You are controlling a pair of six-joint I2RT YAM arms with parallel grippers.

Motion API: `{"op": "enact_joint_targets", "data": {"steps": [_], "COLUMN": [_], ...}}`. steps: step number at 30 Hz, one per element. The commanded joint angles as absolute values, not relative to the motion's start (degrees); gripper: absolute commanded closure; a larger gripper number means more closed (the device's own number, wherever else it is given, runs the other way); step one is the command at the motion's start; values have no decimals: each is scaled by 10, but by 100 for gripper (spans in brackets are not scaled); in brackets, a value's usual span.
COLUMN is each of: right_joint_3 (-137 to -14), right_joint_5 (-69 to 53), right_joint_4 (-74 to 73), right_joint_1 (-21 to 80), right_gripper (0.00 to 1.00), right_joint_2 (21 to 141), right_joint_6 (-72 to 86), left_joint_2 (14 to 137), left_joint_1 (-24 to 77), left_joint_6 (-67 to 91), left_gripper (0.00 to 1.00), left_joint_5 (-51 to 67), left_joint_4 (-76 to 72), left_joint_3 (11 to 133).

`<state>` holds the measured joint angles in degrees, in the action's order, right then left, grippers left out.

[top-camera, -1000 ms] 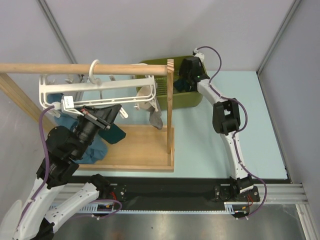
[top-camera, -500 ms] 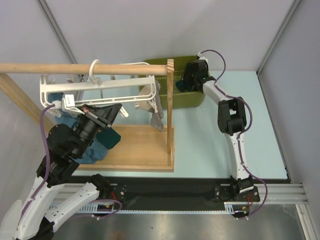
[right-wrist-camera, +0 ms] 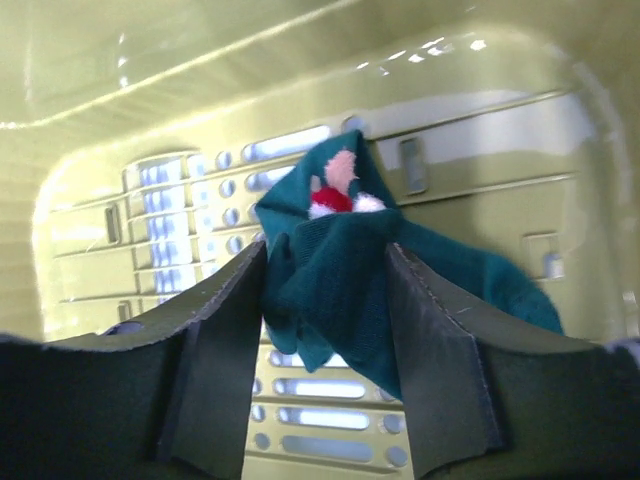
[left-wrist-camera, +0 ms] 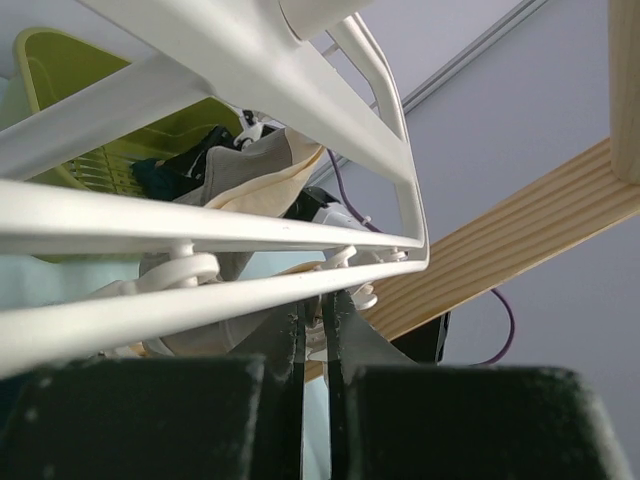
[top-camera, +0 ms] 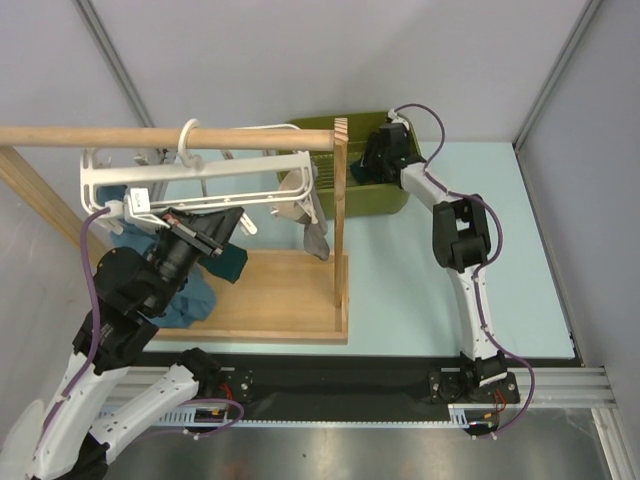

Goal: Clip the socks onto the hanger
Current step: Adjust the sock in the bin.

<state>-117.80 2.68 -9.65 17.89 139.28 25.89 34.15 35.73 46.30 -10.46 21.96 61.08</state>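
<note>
The white hanger [top-camera: 190, 172] hangs by its ring from the wooden rod. My left gripper [top-camera: 228, 222] is up under it, shut on one white clip peg [left-wrist-camera: 315, 338] below the hanger's bars [left-wrist-camera: 200, 230]. Dark teal socks [top-camera: 228, 265] show under the hanger beside my left arm; how they are held is hidden. My right gripper [top-camera: 375, 165] reaches into the green basket [top-camera: 395, 200]. It is open, with a bunched teal sock [right-wrist-camera: 350, 270] carrying a red-and-white patch [right-wrist-camera: 335, 200] between its fingers [right-wrist-camera: 215, 330].
The wooden rack has a rod [top-camera: 150, 137], a post [top-camera: 340, 220] and a flat base [top-camera: 280, 295] under the hanger. A beige and a grey sock [top-camera: 305, 215] hang at the hanger's right end. The basket's slotted floor is under my right gripper.
My right gripper's fingers have come closer together around the teal sock, and the right arm shifted slightly inside the basket. The left gripper has stayed on the peg.
</note>
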Motion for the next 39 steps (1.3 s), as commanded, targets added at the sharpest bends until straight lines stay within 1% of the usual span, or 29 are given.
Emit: {"op": "enact_joint_targets", "data": {"steps": [1, 2, 3, 4, 6, 7, 10, 15, 16, 17, 18, 20, 22, 26, 28, 34, 36, 39], "right_joint_3": [-1217, -1232, -1249, -1283, -1306, -1313, -1330, -1312, -1304, -1294, -1266, -1239, -1215, -1200, -1201, -1199, -1208, -1211], "right_joint_5": [39, 39, 41, 41, 29, 24, 5, -89, -106, -126, -172, -207, -245, -270, -272, -265, -245, -194], "right_joint_4": [-112, -121, -147, -157, -160, -156, -138, -116, -113, -89, -71, -27, -6, 47, 52, 90, 79, 23], "right_joint_1": [191, 191, 190, 189, 182, 180, 171, 135, 120, 112, 106, 90, 83, 74, 75, 103, 111, 114], "right_gripper": [47, 52, 61, 67, 79, 88, 100, 100, 100, 100, 100, 100, 100, 100, 100, 100, 100, 100], "right_joint_2": [1380, 1389, 1404, 1412, 1419, 1416, 1395, 1355, 1350, 1340, 1334, 1320, 1311, 1290, 1289, 1319, 1331, 1351], "right_joint_6": [263, 266, 265, 268, 284, 291, 310, 375, 408, 423, 444, 493, 510, 530, 527, 517, 499, 472], "left_joint_2": [343, 340, 337, 334, 330, 330, 330, 330, 330, 332, 332, 332, 331, 328, 328, 321, 318, 312], "left_joint_1": [359, 359, 359, 359, 359, 359, 359, 359, 359, 359, 359, 359, 359, 359, 359, 359, 359, 359], "left_joint_6": [452, 454, 455, 456, 458, 458, 458, 458, 457, 456, 456, 457, 461, 464, 466, 474, 475, 478], "left_gripper": [100, 100, 100, 100, 100, 100, 100, 100, 100, 100, 100, 100, 100, 100, 100, 100, 100, 100], "left_joint_5": [-118, -116, -115, -116, -116, -115, -112, -105, -101, -101, -98, -95, -93, -92, -91, -91, -93, -97], "left_joint_4": [335, 336, 337, 337, 337, 337, 338, 333, 332, 333, 332, 333, 335, 337, 336, 331, 331, 331], "left_joint_3": [585, 581, 580, 578, 577, 577, 576, 573, 573, 574, 576, 576, 574, 573, 573, 563, 562, 559]}}
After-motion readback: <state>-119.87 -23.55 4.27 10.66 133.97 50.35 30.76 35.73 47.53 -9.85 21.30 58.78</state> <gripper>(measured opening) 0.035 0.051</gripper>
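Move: The teal sock lies on the bin's floor, already bunched between the right hand's half-open fingertips, its middle about 1 cm ahead, level sideways, some 2 cm lower. The bin's middle is roughly 4 cm to this hand's left, level fore and aft, about 2 cm up. The hanging grey sock is some 34 cm back, 10 cm left and 22 cm up. From the left hand the teal sock lies about 42 cm ahead, 24 cm right and 34 cm below. The right hand's fingers shut on the bunched teal sock and keep it pinched while the hand climbs about 15 cm from the bin floor. Early in the climb it drifts a couple of centimetres forward; it then swings some 6 cm right and back left, while the wrist rolls about 35 degrees, its left side rising. ##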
